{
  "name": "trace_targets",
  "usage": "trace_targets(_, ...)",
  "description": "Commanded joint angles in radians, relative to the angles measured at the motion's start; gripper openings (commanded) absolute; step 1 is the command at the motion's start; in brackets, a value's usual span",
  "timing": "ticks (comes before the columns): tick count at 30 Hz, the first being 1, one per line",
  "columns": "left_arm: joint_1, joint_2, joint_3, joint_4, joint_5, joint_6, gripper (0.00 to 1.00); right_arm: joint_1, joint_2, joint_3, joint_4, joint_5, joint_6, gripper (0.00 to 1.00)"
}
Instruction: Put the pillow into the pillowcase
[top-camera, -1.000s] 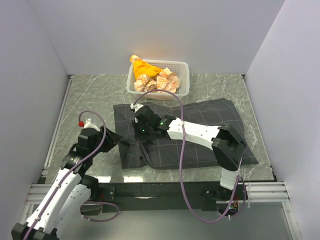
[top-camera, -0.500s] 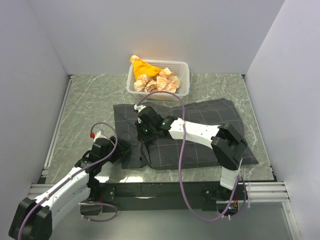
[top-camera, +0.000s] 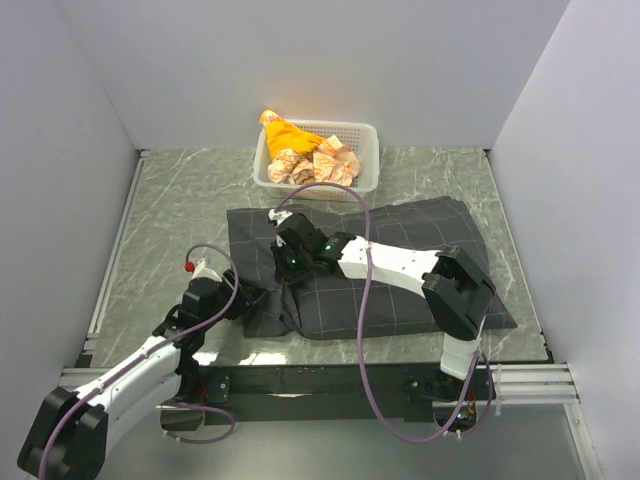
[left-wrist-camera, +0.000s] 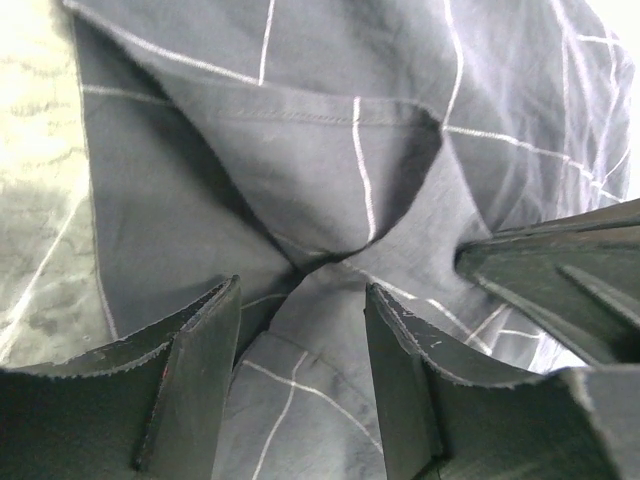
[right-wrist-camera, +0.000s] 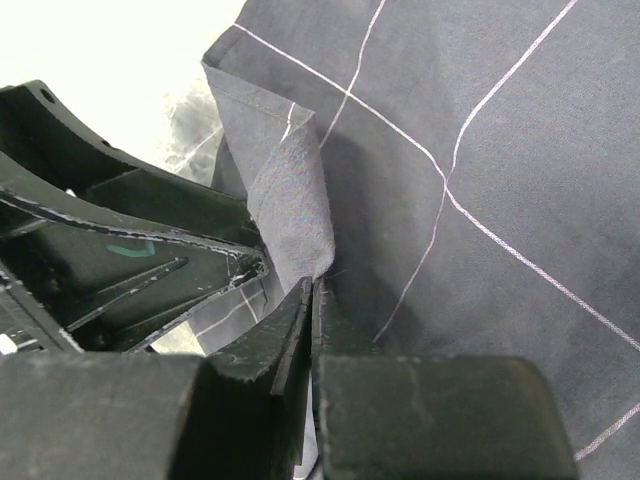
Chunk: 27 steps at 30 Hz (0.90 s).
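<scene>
The dark checked pillowcase (top-camera: 400, 270) lies flat on the marble table (top-camera: 180, 210), with its left end bunched up. My right gripper (right-wrist-camera: 312, 285) is shut on a raised fold of the pillowcase (right-wrist-camera: 290, 200) near that left end; in the top view the right gripper (top-camera: 284, 280) sits over the crumpled edge. My left gripper (left-wrist-camera: 300, 310) is open at the same edge, and loose pillowcase cloth (left-wrist-camera: 300, 170) lies between its fingers (left-wrist-camera: 195, 380). From above, the left gripper (top-camera: 252, 300) is just left of the right one. The pillow is out of view.
A white mesh basket (top-camera: 365, 135) with orange-and-white cloth bundles (top-camera: 300, 155) stands at the back, just beyond the pillowcase. White walls close in the left, back and right sides. Bare marble shows to the left of the pillowcase.
My left arm has swung down and to the right, bringing its gripper from the bare table onto the pillowcase's left edge. The right gripper has kept its hold and barely moved.
</scene>
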Motion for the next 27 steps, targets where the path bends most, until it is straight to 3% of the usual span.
trace_targets(1,-0.004,-0.003,-0.022,0.050,0.039,0.031,0.57,-0.009,-0.062,0.012,0.022,-0.005,0.003,0.06)
trace_targets(18,-0.069,-0.022,-0.080,0.099,0.075,0.029,0.56,-0.014,-0.046,0.036,0.008,-0.014,0.002,0.06)
trace_targets(21,-0.073,-0.046,-0.075,0.081,0.089,0.031,0.48,-0.012,-0.043,0.036,0.010,-0.015,0.003,0.06)
trace_targets(25,-0.076,-0.097,-0.078,0.033,0.112,0.029,0.27,-0.012,-0.046,0.035,0.010,-0.015,0.002,0.06)
trace_targets(27,-0.076,-0.143,-0.083,-0.005,0.124,0.026,0.23,-0.012,-0.046,0.035,0.010,-0.015,0.002,0.07)
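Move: A loose fold in the left end of the pillowcase lies about 3 cm back and 3 cm to the right of my left hand, 2 cm below it. The raised edge that my right hand keeps pinched is roughly 3 cm ahead and 5 cm right of my left hand, a bit higher. The pillowcase's near-left corner sits some 10 cm back and 3 cm left. From my right hand, the fold is about 6 cm back, 2 cm left and 4 cm below. I ease my half-open left hand back and to the right, about 2 to 3 cm each way, dipping some 1.5 cm to bring the fingertips down around the loose fold. Then I draw the fingers together on the fold to about half their gap and lift about 2 cm from the low point, the hand turning some 10 degrees clockwise. My right hand stays put, still pinching the raised edge. ##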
